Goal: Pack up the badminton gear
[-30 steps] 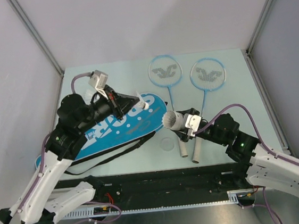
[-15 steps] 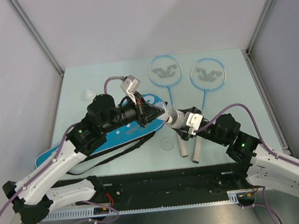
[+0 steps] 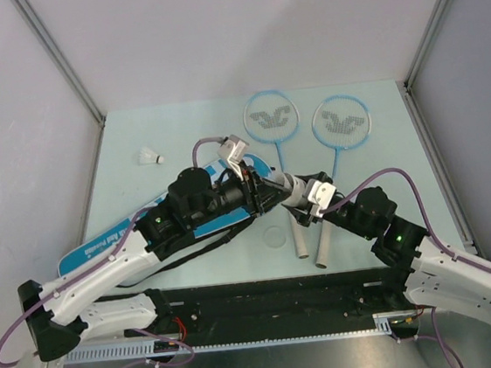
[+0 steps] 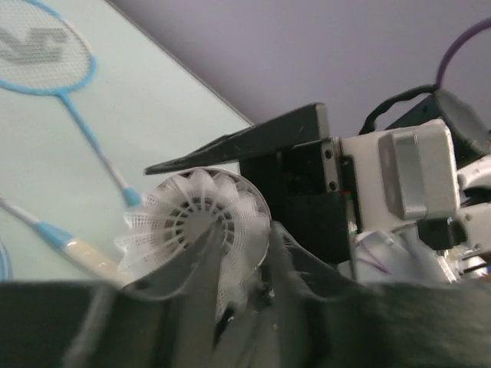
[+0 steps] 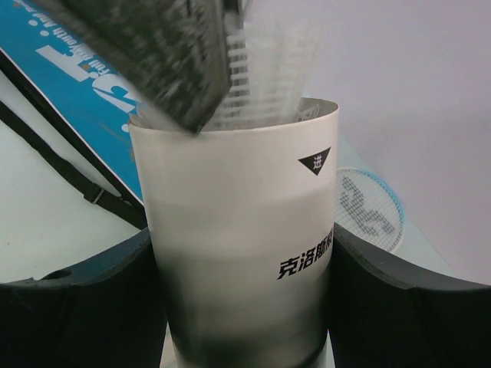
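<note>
My right gripper [image 3: 310,200] [image 5: 242,253] is shut on the white tube [image 3: 292,188] [image 5: 238,245], holding it above the table with its mouth towards the left arm. My left gripper [image 3: 268,190] [image 4: 242,238] is at that mouth with a white shuttlecock [image 4: 196,222] [image 5: 265,69]. Its fingers stand slightly apart, one inside the skirt and one outside. Another shuttlecock [image 3: 148,156] lies at the back left. Two blue-framed rackets [image 3: 271,118] [image 3: 341,121] lie at the back. The blue bag [image 3: 94,251] [image 5: 69,61] lies under the left arm, its black strap [image 3: 204,245] trailing.
A small clear round lid [image 3: 275,235] lies on the table near the two white racket handles [image 3: 300,244]. Grey walls with metal posts close in the table on three sides. The black base rail [image 3: 266,300] runs along the near edge.
My left arm has swung right from above the bag, carrying the shuttlecock to the tube's mouth, and its fingers have parted a little. The right arm and tube have stayed still.
</note>
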`<action>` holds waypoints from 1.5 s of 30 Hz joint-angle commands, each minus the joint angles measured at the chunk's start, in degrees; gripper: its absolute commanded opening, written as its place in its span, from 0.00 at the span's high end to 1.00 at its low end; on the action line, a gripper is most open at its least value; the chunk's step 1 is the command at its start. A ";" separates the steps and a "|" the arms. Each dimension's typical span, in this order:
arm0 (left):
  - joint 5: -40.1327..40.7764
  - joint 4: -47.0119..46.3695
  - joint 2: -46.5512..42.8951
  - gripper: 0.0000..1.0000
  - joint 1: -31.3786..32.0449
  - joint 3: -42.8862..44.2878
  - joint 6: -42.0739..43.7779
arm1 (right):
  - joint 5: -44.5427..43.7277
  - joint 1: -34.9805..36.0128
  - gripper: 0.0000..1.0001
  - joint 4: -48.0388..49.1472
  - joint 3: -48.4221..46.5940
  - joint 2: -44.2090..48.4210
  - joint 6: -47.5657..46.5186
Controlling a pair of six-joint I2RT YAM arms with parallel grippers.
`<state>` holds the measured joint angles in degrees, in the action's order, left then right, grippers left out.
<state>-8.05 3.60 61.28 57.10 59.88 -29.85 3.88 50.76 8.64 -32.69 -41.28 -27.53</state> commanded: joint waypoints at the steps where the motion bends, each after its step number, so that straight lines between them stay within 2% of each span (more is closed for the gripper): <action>1: -7.14 -7.46 1.21 0.53 0.47 -0.29 -2.76 | -1.59 0.21 0.72 4.10 0.08 0.23 4.59; 2: -8.28 -7.46 1.30 0.37 0.38 -0.11 -3.02 | -2.29 0.21 0.72 4.19 0.17 0.23 4.68; 3: -11.25 -7.46 1.39 0.30 0.12 -0.29 -3.72 | -2.65 0.21 0.72 4.36 0.25 0.41 4.94; 8: -18.57 -7.82 -0.37 0.16 -3.92 -1.87 -5.58 | -1.08 0.21 0.74 7.00 1.75 1.20 6.87; 14: -27.62 -8.43 5.33 0.11 -5.25 0.68 -8.65 | -0.28 0.56 0.74 6.39 1.84 2.07 7.40; 21: -31.85 -9.04 13.69 0.06 -4.72 5.60 -9.97 | 0.51 0.92 0.75 4.45 1.84 1.29 3.63; 27: -32.20 -12.46 14.40 0.05 -4.10 2.09 -12.78 | -0.54 0.92 0.75 8.13 2.10 -0.64 4.32; 30: -32.81 -15.02 16.15 0.05 -4.02 0.42 -15.24 | 1.30 1.27 0.76 11.21 2.10 -1.17 4.77; 33: -31.60 -16.16 15.46 0.13 -3.84 0.77 -15.60 | 0.00 1.97 0.76 11.75 2.10 -2.05 2.84; 36: -28.17 -14.25 9.25 0.15 -3.75 -0.11 -7.97 | -2.29 2.06 0.75 9.29 2.10 -1.88 1.52; 37: -25.02 -12.75 7.12 0.13 -3.75 -0.55 -5.42 | -2.91 2.06 0.75 8.50 2.10 -1.18 1.43; 38: -23.69 -11.34 5.36 0.12 -3.84 -0.99 -0.35 | -3.26 2.06 0.75 7.02 2.10 -0.65 1.34; 41: -21.22 -7.73 -0.27 0.07 -3.84 -2.83 6.70 | -3.27 2.06 0.75 4.38 2.10 1.01 0.90; 43: -21.13 -7.29 -3.25 0.01 -3.93 -3.97 8.48 | -2.30 1.88 0.75 3.40 2.10 1.46 0.64; 45: -20.86 -6.85 -5.10 0.01 -3.93 -4.33 10.50 | -1.69 1.88 0.75 2.43 2.10 1.73 0.81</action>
<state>-31.33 -4.49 61.12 53.06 56.29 -27.18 0.34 52.45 10.59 -30.79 -40.82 -29.61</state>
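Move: The shuttlecock sits part-way into the tube's mouth, about 3 cm right of the left hand and 2 cm below it, its skirt between the barely opened fingers. The mouth is some 5 cm to the right, 1 cm back and 5 cm below that hand. The clear cap lies on the table about 8 cm back and 30 cm below. From the right hand, which holds the tube, the shuttlecock is roughly 5 cm left, 3 cm ahead and 10 cm up. The shuttlecock is let go as the left fingers spread from a small gap to wide open; that hand goes about 4 cm right and 2 cm back, swinging clockwise some 25 degrees, and pushes the skirt down into the tube. It then draws off left and back. The right hand keeps its grip on the tube and gives about a centimetre right and down. ##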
